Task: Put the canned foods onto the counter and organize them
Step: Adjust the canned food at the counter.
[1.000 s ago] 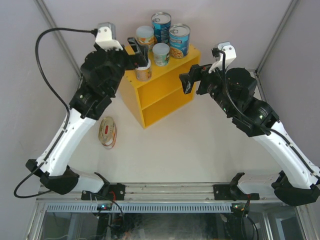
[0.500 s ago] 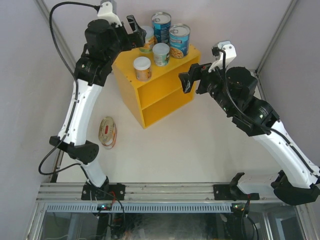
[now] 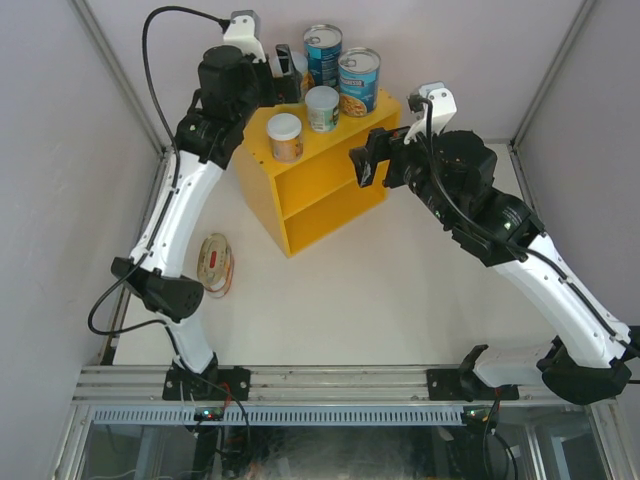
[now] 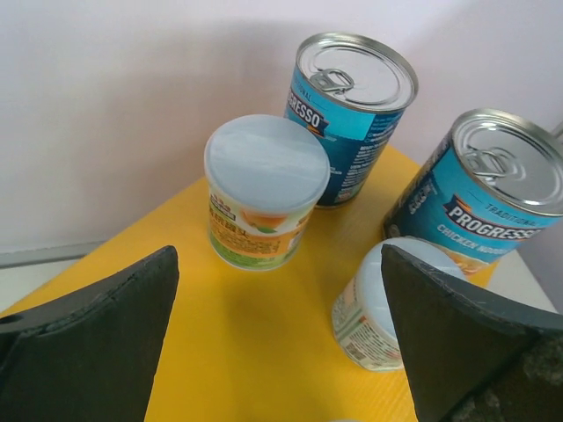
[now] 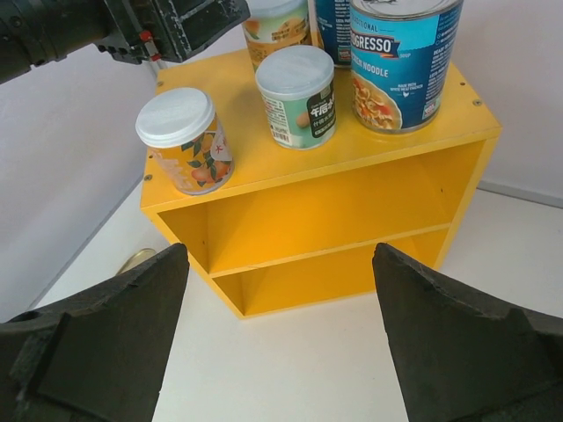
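The yellow counter (image 3: 318,196) carries two tall blue cans (image 3: 322,48) (image 3: 359,78) and three small pale-lidded cans: one at the front left (image 3: 285,136), one in the middle (image 3: 322,106), one at the back, mostly hidden behind my left gripper. My left gripper (image 3: 284,62) is open and empty above the counter's back left. In its wrist view (image 4: 277,352) the back small can (image 4: 266,192) stands ahead of the fingers. My right gripper (image 3: 365,166) is open and empty beside the counter's right end, facing its shelves (image 5: 352,220). Flat oval tins (image 3: 215,265) lie stacked on the table left of the counter.
Grey walls and metal frame posts close in the table at the back and both sides. The left arm's black cable loops above the counter's left. An oval tin's edge (image 5: 136,259) shows on the white table left of the counter.
My left gripper has moved away from the front-left small can, which stays upright on the counter, and has come down and moved back. My right gripper has shifted slightly left.
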`<action>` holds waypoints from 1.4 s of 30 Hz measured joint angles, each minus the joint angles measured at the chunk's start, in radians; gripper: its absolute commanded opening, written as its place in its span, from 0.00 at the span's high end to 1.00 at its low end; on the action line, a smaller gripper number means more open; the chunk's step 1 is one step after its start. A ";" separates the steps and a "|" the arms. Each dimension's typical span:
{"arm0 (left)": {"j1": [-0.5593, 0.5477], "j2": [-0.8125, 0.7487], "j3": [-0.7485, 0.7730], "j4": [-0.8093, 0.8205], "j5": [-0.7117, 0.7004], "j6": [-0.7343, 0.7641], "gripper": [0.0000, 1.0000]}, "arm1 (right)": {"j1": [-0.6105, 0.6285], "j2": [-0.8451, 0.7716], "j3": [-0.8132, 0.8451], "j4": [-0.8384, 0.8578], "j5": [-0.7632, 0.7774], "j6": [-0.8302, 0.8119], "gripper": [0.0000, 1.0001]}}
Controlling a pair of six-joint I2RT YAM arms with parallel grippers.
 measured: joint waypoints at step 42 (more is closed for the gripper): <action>0.031 0.178 -0.052 0.325 -0.014 0.011 0.04 | 0.018 0.027 -0.030 0.038 0.003 -0.019 0.15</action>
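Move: The white-lidded orange jar at the back of the yellow shelf's top lies about 10 cm ahead of my left hand, 2 cm to its right and 7 cm below. The nearer blue can stands some 4 cm beyond that jar and 6 cm to its right; the green jar is 7 cm nearer and 5 cm to its right; the front orange jar is 14 cm nearer, level with it sideways. From my right hand the rear jar is about 27 cm ahead, 18 cm left, 6 cm below. With the fingers held wide open, I bring my left hand in over the shelf top towards the rear orange jar, about 8 cm forward, sinking some 4 cm over the first half and then running on nearly level. The fingertips come up on either side of the jar's lid, the right one slipping in on the blue can's side, and I don't close them. ##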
